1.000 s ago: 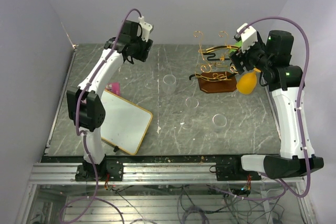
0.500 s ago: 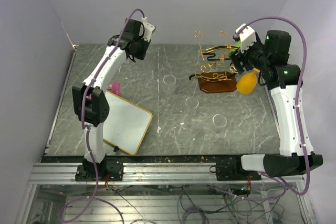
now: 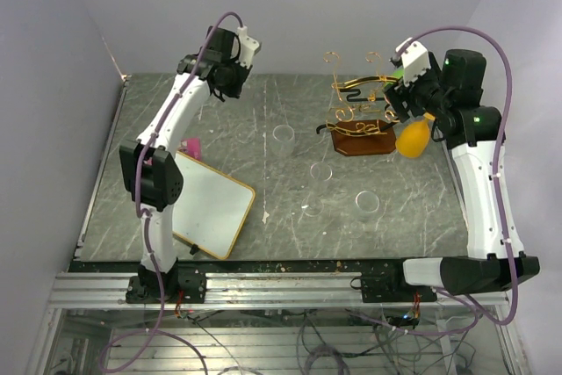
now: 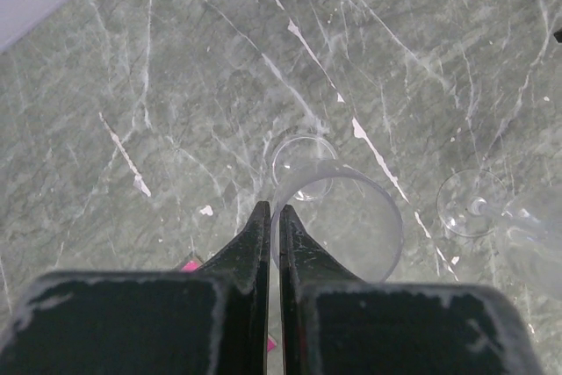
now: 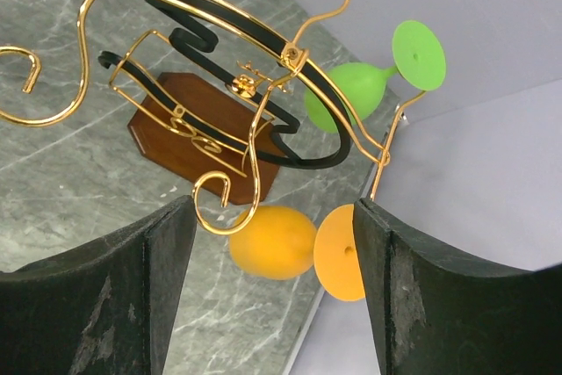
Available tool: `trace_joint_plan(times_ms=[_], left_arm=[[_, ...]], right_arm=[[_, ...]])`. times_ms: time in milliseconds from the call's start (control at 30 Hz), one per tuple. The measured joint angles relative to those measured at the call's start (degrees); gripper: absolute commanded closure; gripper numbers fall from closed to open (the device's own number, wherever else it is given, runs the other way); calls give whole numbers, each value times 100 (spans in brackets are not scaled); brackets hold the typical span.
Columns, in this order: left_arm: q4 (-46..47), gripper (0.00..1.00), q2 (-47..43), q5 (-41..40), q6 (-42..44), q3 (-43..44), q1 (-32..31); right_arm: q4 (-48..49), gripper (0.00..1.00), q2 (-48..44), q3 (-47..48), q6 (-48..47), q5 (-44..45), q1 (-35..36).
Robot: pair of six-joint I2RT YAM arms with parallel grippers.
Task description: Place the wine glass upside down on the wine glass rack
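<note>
The wine glass rack (image 3: 360, 107), gold and black wire on a reddish-brown wooden base (image 5: 198, 129), stands at the back right. A green wine glass (image 5: 347, 94) hangs on it. An orange wine glass (image 3: 413, 140) hangs at its right side, bowl (image 5: 272, 243) lowest. My right gripper (image 5: 274, 206) is open above it, with the orange foot (image 5: 338, 252) close against the right finger. My left gripper (image 4: 272, 208), raised at the back left (image 3: 221, 85), is shut on the thin round edge of a clear wine glass (image 4: 338, 221).
Other clear glasses stand on the grey marble table (image 3: 283, 133) (image 3: 367, 202) (image 4: 474, 204). A whiteboard (image 3: 206, 204) lies at the front left with a small pink object (image 3: 189, 145) behind it. Walls close in the left, back and right sides.
The left jaws have closed, and the left gripper has stayed in place. The right arm and the orange glass have not moved.
</note>
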Motion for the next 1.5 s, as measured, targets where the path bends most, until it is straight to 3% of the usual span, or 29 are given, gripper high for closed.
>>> trace_joint_plan(times_ms=[267, 533, 633, 933, 1167, 1500], left_arm=[[210, 93, -1237, 103, -26, -752, 142], [850, 93, -3069, 256, -225, -1237, 291], [1078, 93, -3331, 374, -378, -1196, 293], [1685, 93, -3418, 927, -1204, -916, 293], [1991, 93, -3554, 1316, -1843, -916, 293], [2391, 93, -3731, 1891, -2439, -925, 293]], right_arm=[[125, 27, 243, 223, 302, -166, 0], [372, 28, 297, 275, 708, -1742, 2], [721, 28, 420, 350, 1117, -2396, 9], [2535, 31, 763, 140, 2951, -3762, 203], [3617, 32, 1064, 138, 4426, -3862, 367], [4297, 34, 1338, 138, 6054, -3943, 664]])
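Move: My left hand already pinches the clear wine glass by its rim; the glass's middle sits about 9 cm below my fingers and 3 cm right. From that hand the wine glass rack is level ahead, some 35 cm to the right, and another clear glass stands 12 cm back and 14 cm right. From my open right hand the held glass is about 14 cm ahead, 37 cm left and 24 cm lower; the rack lies 13 cm ahead, 4 cm left, 16 cm lower. I hoist the glass with my left hand, about 32 cm up and 15 cm back, keeping the rim pinch and tilting my wrist up and over so the foot swings forward and out to my right. My empty right hand leaves its spot over the rack, going some 18 cm left and 8 cm up towards the glass, rolling its left side up and swinging counter-clockwise, fingers still open. ##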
